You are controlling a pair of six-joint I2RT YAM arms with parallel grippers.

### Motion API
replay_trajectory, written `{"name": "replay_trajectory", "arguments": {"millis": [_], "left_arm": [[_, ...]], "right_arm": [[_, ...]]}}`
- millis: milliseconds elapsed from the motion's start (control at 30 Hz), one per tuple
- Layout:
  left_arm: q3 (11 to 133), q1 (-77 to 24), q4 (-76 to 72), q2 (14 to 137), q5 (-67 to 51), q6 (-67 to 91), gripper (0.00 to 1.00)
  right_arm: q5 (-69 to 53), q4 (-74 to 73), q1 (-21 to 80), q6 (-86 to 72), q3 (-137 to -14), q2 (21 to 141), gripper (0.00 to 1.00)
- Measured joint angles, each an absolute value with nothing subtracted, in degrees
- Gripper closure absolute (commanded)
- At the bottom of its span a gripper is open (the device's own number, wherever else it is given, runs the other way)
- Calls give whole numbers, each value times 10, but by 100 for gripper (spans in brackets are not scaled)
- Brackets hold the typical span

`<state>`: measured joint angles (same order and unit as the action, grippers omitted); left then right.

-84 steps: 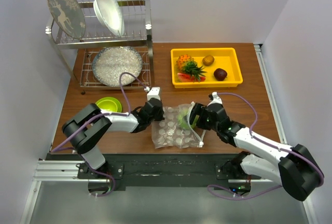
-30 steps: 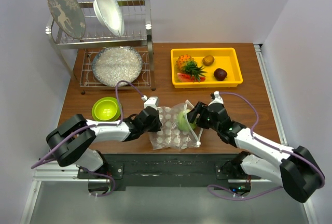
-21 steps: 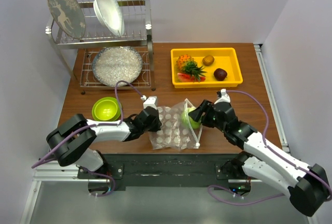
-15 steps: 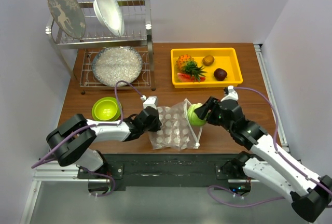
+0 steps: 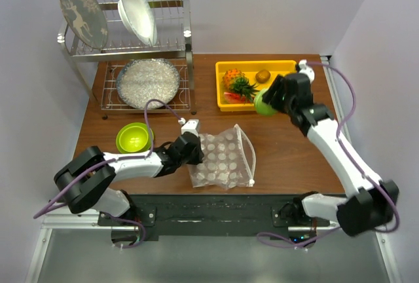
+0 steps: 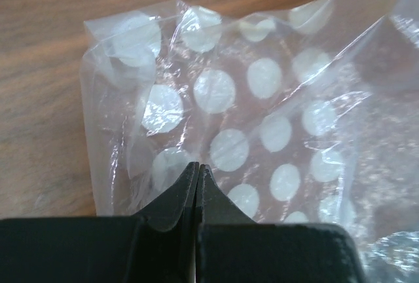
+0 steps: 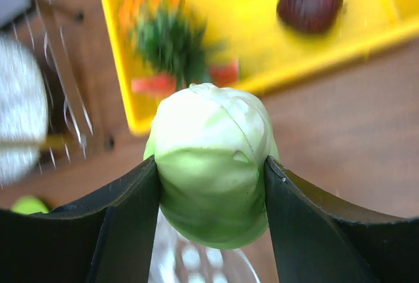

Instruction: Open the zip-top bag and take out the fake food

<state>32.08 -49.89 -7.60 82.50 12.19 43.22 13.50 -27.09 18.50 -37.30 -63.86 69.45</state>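
Observation:
The clear, white-dotted zip-top bag [image 5: 222, 160] lies flat at the table's near middle and fills the left wrist view [image 6: 262, 99]. My left gripper [image 5: 190, 149] [image 6: 198, 166] is shut, pressing down on the film near the bag's left edge. My right gripper [image 5: 265, 103] [image 7: 211, 178] is shut on a green round fake cabbage [image 5: 263, 105] [image 7: 213, 165], held in the air at the near edge of the yellow tray [image 5: 293, 67]. In the tray lie a pineapple [image 5: 234, 81], a watermelon slice [image 7: 154, 85], a kiwi [image 5: 263, 76] and a dark purple-red ball [image 7: 309, 4].
A lime-green bowl [image 5: 134, 137] sits left of the bag. A metal dish rack [image 5: 124, 50] with two upright plates and a textured glass plate [image 5: 147, 82] under it fills the far left corner. Walls close in on both sides.
My right gripper has lifted the green cabbage out of the bag's mouth and carried it away to the far right, up to the yellow tray. The bag has sagged flat. The left gripper has stayed put.

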Motion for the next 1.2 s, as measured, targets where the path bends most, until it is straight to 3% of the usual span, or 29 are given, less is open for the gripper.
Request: {"name": "replay_trajectory", "arguments": {"millis": [367,500,767,867,933,1167,1200], "left_arm": [[397,-499,-43,811,96,406,98],[425,-499,-23,796,94,391,96],[455,-499,6,773,94,368,89],[456,-499,21,762,94,363,78],[457,-499,28,757,94,360,71],[474,-495,51,739,91,343,43],[475,-491,53,733,89,339,32]], "right_arm": [[83,-134,58,-365,-813,982,71],[82,-121,41,-364,-858,1062,62],[82,-126,12,-359,-939,1172,23],[81,-139,6,-353,-976,1201,7],[81,-148,5,-350,-989,1207,2],[83,-199,4,-338,-1023,1196,1],[82,-206,4,-338,-1021,1187,2]]}}
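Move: The right hand already holds the green cabbage high up; the free spot in the yellow tray's far right part lies about 23 cm ahead, 10 cm right and 17 cm below it. Nearest that spot, around 19 cm below the hand, are the brown kiwi, 23 cm ahead and 1 cm right, and the dark fruit, 15 cm ahead and 6 cm right. For the left hand, shut low by the bag's left part, the bag's middle is 6 cm right, 1 cm back and 3 cm down. The right hand carries the cabbage fast over the tray, some 23 cm forward and 10 cm right, at first level and then sinking about 10 cm beyond the dark fruit, turning slightly clockwise; there its fingers spread wide, let the cabbage go, and it backs upward a little. Meanwhile the left hand rises about 12 cm off the bag, drifting slightly right and forward, and its shut fingers open about halfway near the end. ##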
